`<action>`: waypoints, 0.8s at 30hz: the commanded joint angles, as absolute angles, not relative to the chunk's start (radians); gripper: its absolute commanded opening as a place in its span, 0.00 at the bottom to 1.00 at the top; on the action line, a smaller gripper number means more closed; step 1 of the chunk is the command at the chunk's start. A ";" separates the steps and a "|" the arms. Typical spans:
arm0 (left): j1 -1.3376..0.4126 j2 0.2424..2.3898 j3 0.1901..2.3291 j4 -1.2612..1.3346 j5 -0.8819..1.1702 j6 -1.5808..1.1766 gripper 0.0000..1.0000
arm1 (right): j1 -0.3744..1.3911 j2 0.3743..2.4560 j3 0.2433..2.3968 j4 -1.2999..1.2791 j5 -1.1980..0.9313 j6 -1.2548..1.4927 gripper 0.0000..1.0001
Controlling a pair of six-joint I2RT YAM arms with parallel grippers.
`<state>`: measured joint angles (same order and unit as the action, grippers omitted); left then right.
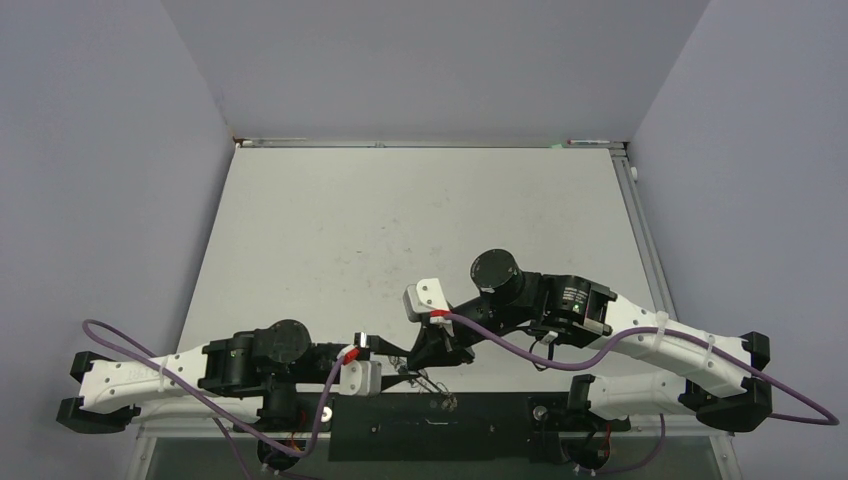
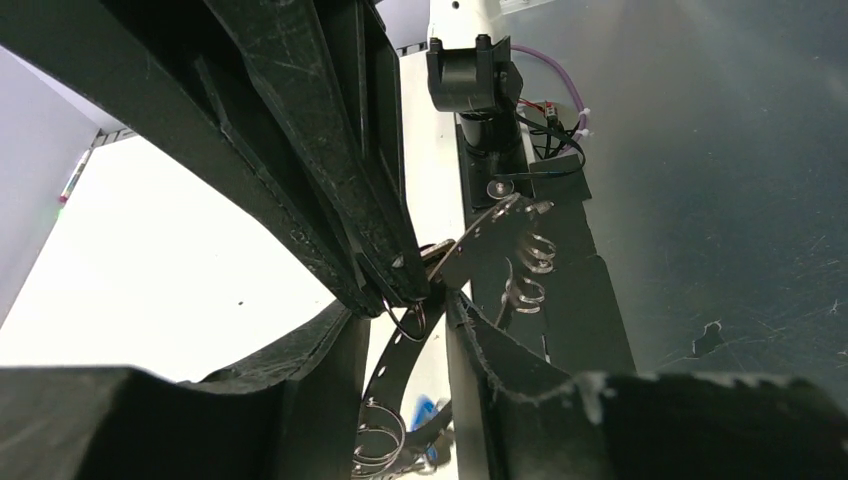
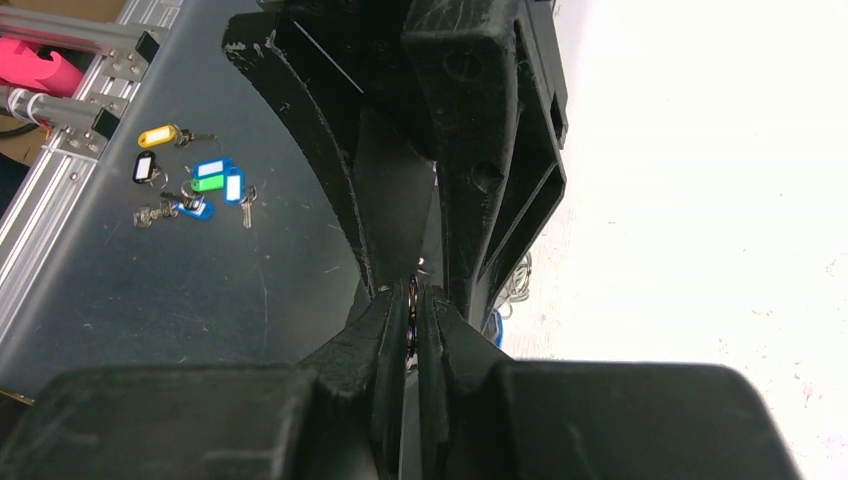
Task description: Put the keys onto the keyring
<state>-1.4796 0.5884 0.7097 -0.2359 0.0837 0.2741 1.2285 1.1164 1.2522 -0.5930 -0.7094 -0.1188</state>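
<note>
The keyring (image 2: 398,352), a flat grey band with holes and wire loops on its rim, stands between my left gripper's (image 2: 400,310) fingers, which are closing on it. In the top view the keyring (image 1: 441,398) hangs at the table's near edge, below both grippers. My right gripper (image 3: 412,296) is shut on a thin dark key. The key's small silver loop (image 2: 412,322) pokes out below the right gripper's tips, against the ring band. The blue key (image 2: 424,410) hangs low on the ring and also shows in the right wrist view (image 3: 497,327). The left gripper (image 1: 398,372) and the right gripper (image 1: 432,357) meet tip to tip.
Several spare keys with coloured tags (image 3: 190,182) lie on the dark surface beyond the table edge, beside an aluminium rail (image 3: 60,150). A black base plate (image 1: 430,425) spans between the arm bases. The white table (image 1: 420,220) is walled on three sides.
</note>
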 commanded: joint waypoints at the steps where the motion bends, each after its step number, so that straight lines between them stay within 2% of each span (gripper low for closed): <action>1: -1.483 0.586 0.764 -0.192 0.074 0.258 0.26 | 1.239 1.114 1.244 -0.550 -0.710 -0.130 0.05; 3: -1.483 0.587 0.768 -0.191 0.064 0.249 0.20 | 1.240 1.119 1.244 -0.556 -0.711 -0.132 0.05; 7: -1.481 0.585 0.773 -0.193 0.038 0.231 0.13 | 1.247 1.124 1.240 -0.558 -0.704 -0.135 0.05; 9: -1.482 0.587 0.774 -0.197 0.020 0.229 0.02 | 1.249 1.122 1.242 -0.554 -0.703 -0.134 0.05; 10: -1.482 0.589 0.775 -0.200 0.016 0.229 0.00 | 1.250 1.121 1.242 -0.553 -0.703 -0.135 0.05; 18: -1.478 0.583 0.772 -0.218 -0.018 0.254 0.00 | 1.253 1.114 1.247 -0.545 -0.665 -0.127 0.06; 19: -1.476 0.582 0.770 -0.218 -0.021 0.255 0.00 | 1.253 1.109 1.249 -0.544 -0.656 -0.124 0.11; 22: -1.474 0.580 0.766 -0.218 -0.021 0.252 0.00 | 1.253 1.092 1.251 -0.536 -0.631 -0.118 0.37; 24: -1.474 0.577 0.764 -0.219 -0.017 0.252 0.00 | 1.253 1.077 1.249 -0.528 -0.618 -0.111 0.45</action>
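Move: Both hands meet in the air at one small split ring, pinched in the right fingertips about 1 cm beyond the right hand's point, to its left and slightly lower. The ring stands between the left hand's parted tips, about 1 cm to the right of that hand's point and level with it. From the left hand, the big round keyring's middle hangs some 4 cm back, 3 cm right and 4 cm below, and the blue tag about 1 cm forward, 1 cm right and 7 cm below. Almost in place, the left hand shuts its fingers from about a third open and pinches the small ring just beside the right fingertips, then eases about 1 cm forward with a slight counter-clockwise turn. The right hand keeps its grip meanwhile, sinking barely half a centimetre, and at the very end opens to over a third and lets go of the ring. ##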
